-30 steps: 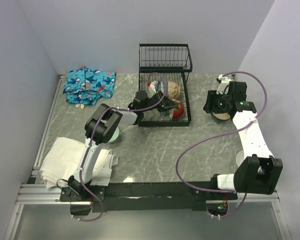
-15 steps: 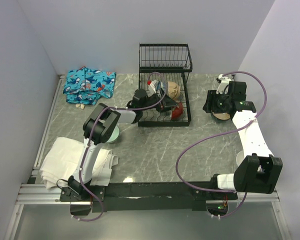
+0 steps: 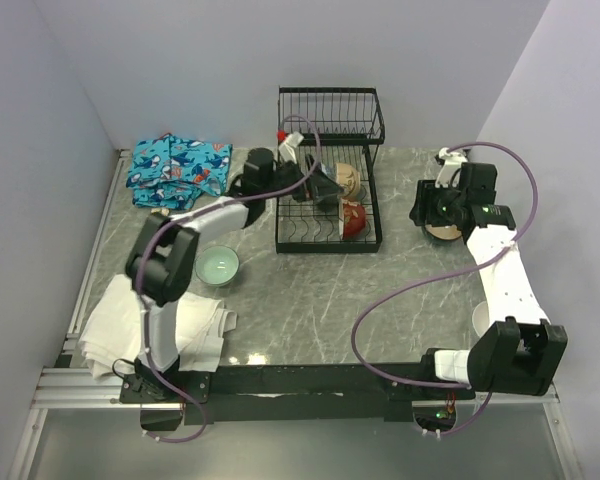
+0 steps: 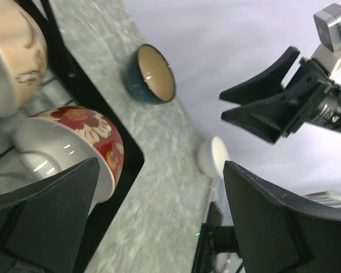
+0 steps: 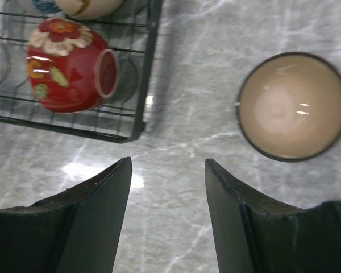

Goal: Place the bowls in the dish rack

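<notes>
The black wire dish rack [image 3: 329, 128] stands at the back middle of the table. A cream bowl [image 3: 349, 180] and a red floral bowl [image 3: 353, 218] lie on their sides in it. My left gripper [image 3: 320, 186] hovers over the rack, open and empty; the left wrist view shows the red bowl [image 4: 79, 136] by its left finger. A pale green bowl [image 3: 218, 266] sits upright on the table left of the rack. My right gripper [image 3: 432, 212] is open and empty beside a dark-rimmed bowl with a cream inside [image 5: 292, 106]. A white bowl [image 3: 478, 318] sits at the right edge.
A blue patterned cloth [image 3: 176, 168] lies at the back left and a white towel [image 3: 130, 325] at the front left. Walls close in the table on the left, back and right. The rack's corner [image 5: 137, 132] is near my right gripper's left finger.
My left gripper has opened wide and drawn back from the rack's front toward its rear left, uncovering the pale green bowl. The right arm has barely moved.
</notes>
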`<state>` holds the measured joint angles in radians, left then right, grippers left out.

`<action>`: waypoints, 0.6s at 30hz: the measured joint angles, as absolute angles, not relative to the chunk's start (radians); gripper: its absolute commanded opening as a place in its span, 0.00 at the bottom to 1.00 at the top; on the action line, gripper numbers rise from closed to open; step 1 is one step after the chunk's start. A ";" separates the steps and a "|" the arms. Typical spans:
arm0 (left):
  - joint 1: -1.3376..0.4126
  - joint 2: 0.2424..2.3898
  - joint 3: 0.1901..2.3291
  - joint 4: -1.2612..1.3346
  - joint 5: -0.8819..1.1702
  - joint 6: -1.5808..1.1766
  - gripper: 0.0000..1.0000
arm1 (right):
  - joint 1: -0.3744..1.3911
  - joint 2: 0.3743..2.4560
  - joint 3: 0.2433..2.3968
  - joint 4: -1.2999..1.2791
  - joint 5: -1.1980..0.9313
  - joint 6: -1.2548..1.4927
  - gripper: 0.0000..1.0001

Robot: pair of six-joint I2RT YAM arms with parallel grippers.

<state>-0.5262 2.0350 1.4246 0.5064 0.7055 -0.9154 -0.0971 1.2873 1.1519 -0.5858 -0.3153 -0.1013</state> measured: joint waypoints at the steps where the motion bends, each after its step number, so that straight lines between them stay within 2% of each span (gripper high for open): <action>1: -0.517 1.993 1.416 0.453 0.700 -0.872 0.96 | -0.098 1.275 1.151 -0.587 -0.301 -0.112 0.63; 7: -0.486 1.773 1.372 0.204 0.654 -0.643 0.96 | -0.137 1.206 1.117 -0.584 -0.269 -0.131 0.63; 12: -0.485 1.683 1.339 0.072 0.619 -0.522 0.96 | -0.145 1.161 1.089 -0.601 -0.271 -0.128 0.63; 17: -0.466 1.561 1.338 -0.231 0.511 -0.299 0.99 | -0.145 1.076 1.073 -0.607 -0.279 -0.127 0.63; 18: -0.462 1.523 1.338 -0.299 0.484 -0.237 0.97 | -0.145 1.053 1.069 -0.609 -0.284 -0.126 0.63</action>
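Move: The green bowl lies about 29 cm to the left of the left hand, 12 cm nearer the base and 18 cm lower. The red bowl just set in the rack is 6 cm to this hand's right, 2 cm back, 10 cm below; the white cloth is 12 cm left of the green bowl and 14 cm farther back. For the right hand, the brown bowl sits roughly 6 cm ahead, 10 cm right, 17 cm below. Left hand, still open, swings some 12 cm left and back towards the green bowl; right hand retreats, rising. ##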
